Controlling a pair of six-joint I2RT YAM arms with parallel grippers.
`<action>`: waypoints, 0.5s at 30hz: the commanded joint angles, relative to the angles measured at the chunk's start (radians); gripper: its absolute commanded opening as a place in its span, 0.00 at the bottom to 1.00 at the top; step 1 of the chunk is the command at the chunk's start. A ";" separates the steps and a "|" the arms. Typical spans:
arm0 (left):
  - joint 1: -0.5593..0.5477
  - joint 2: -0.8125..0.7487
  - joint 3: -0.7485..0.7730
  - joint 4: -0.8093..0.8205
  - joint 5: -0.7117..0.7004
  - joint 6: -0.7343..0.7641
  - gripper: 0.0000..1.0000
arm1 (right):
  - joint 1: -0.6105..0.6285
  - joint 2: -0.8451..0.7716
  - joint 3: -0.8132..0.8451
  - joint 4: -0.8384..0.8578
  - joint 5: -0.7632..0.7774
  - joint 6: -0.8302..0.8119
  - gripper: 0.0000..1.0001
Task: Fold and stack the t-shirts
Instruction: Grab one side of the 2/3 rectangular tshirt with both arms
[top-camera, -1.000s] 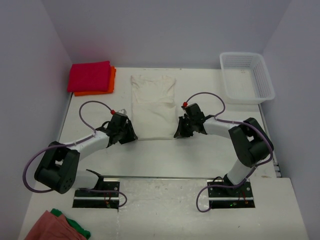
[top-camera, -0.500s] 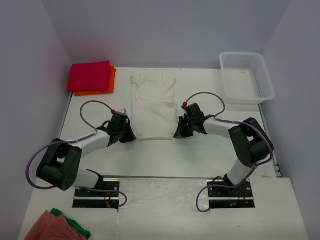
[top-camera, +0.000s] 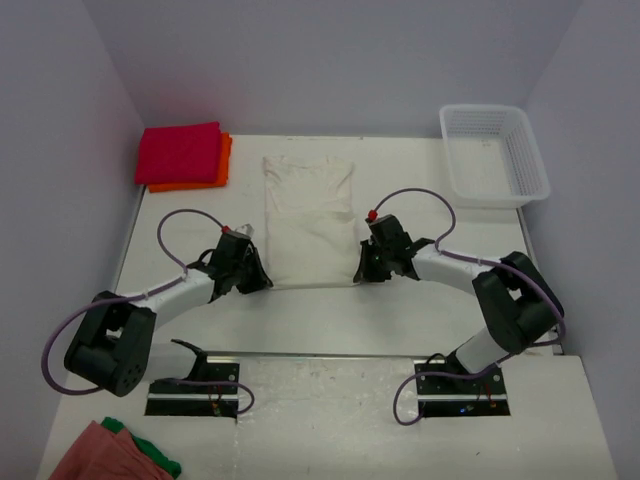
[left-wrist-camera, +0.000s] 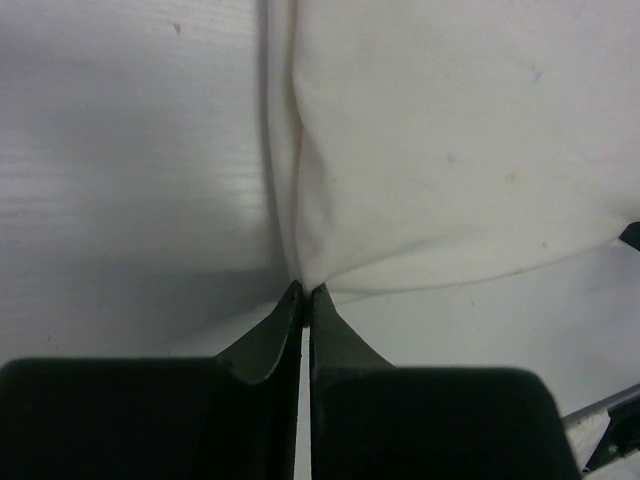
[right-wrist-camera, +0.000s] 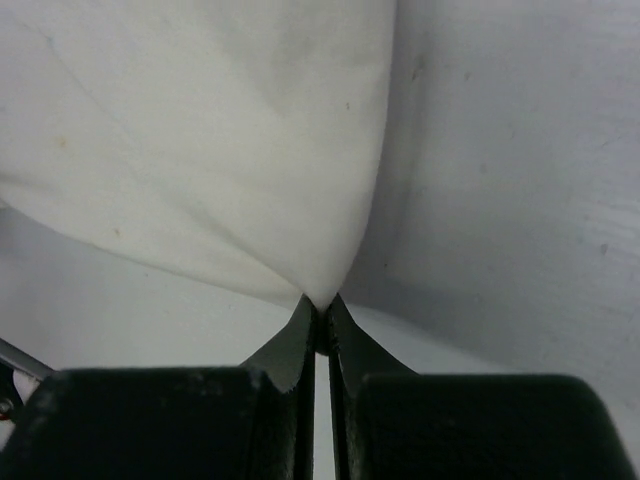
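Note:
A cream-white t-shirt (top-camera: 309, 218) lies as a long folded strip down the middle of the table. My left gripper (top-camera: 262, 281) is shut on its near left corner, and the left wrist view shows the cloth (left-wrist-camera: 450, 160) pinched at the fingertips (left-wrist-camera: 305, 292). My right gripper (top-camera: 362, 272) is shut on the near right corner, where the cloth (right-wrist-camera: 220, 140) gathers to a point at the gripper (right-wrist-camera: 320, 302). Both near corners are lifted slightly. A folded magenta-red t-shirt (top-camera: 178, 151) rests on a folded orange one (top-camera: 224, 164) at the back left.
A white mesh basket (top-camera: 493, 153) stands at the back right. Salmon-pink (top-camera: 95, 455) and green (top-camera: 155, 455) cloths lie at the near left corner, beside the left arm's base. Grey walls close in the left, back and right sides.
The left gripper has shut on the shirt's near left corner. Both grippers have drawn the near edge slightly towards the arm bases, stretching the strip.

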 joint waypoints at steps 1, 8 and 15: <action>-0.010 -0.124 -0.038 -0.102 0.029 0.025 0.00 | 0.057 -0.107 -0.018 -0.117 0.142 0.010 0.00; -0.071 -0.364 -0.056 -0.274 0.047 -0.005 0.00 | 0.181 -0.230 -0.070 -0.182 0.220 0.074 0.00; -0.199 -0.546 -0.069 -0.435 0.024 -0.082 0.00 | 0.301 -0.353 -0.102 -0.272 0.287 0.166 0.00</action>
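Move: My left hand holds the white t-shirt's near left corner and my right its near right corner, both just above the table. The near table edge is about 16 cm straight behind my left hand and 17 cm behind my right. The t-shirt's middle lies some 18 cm ahead and 9 cm right of my left hand, and 17 cm ahead and 10 cm left of my right. The red-and-orange stack is about 36 cm ahead and 20 cm left of my left hand. Keeping both corners pinched in shut fingers, I draw the t-shirt straight back towards the near table edge, about 7 cm with each hand. I lift as I pull: my left hand climbs steadily by some 6 cm and turns slightly clockwise, while my right rises only about 3 cm, nearly all of it early on. ##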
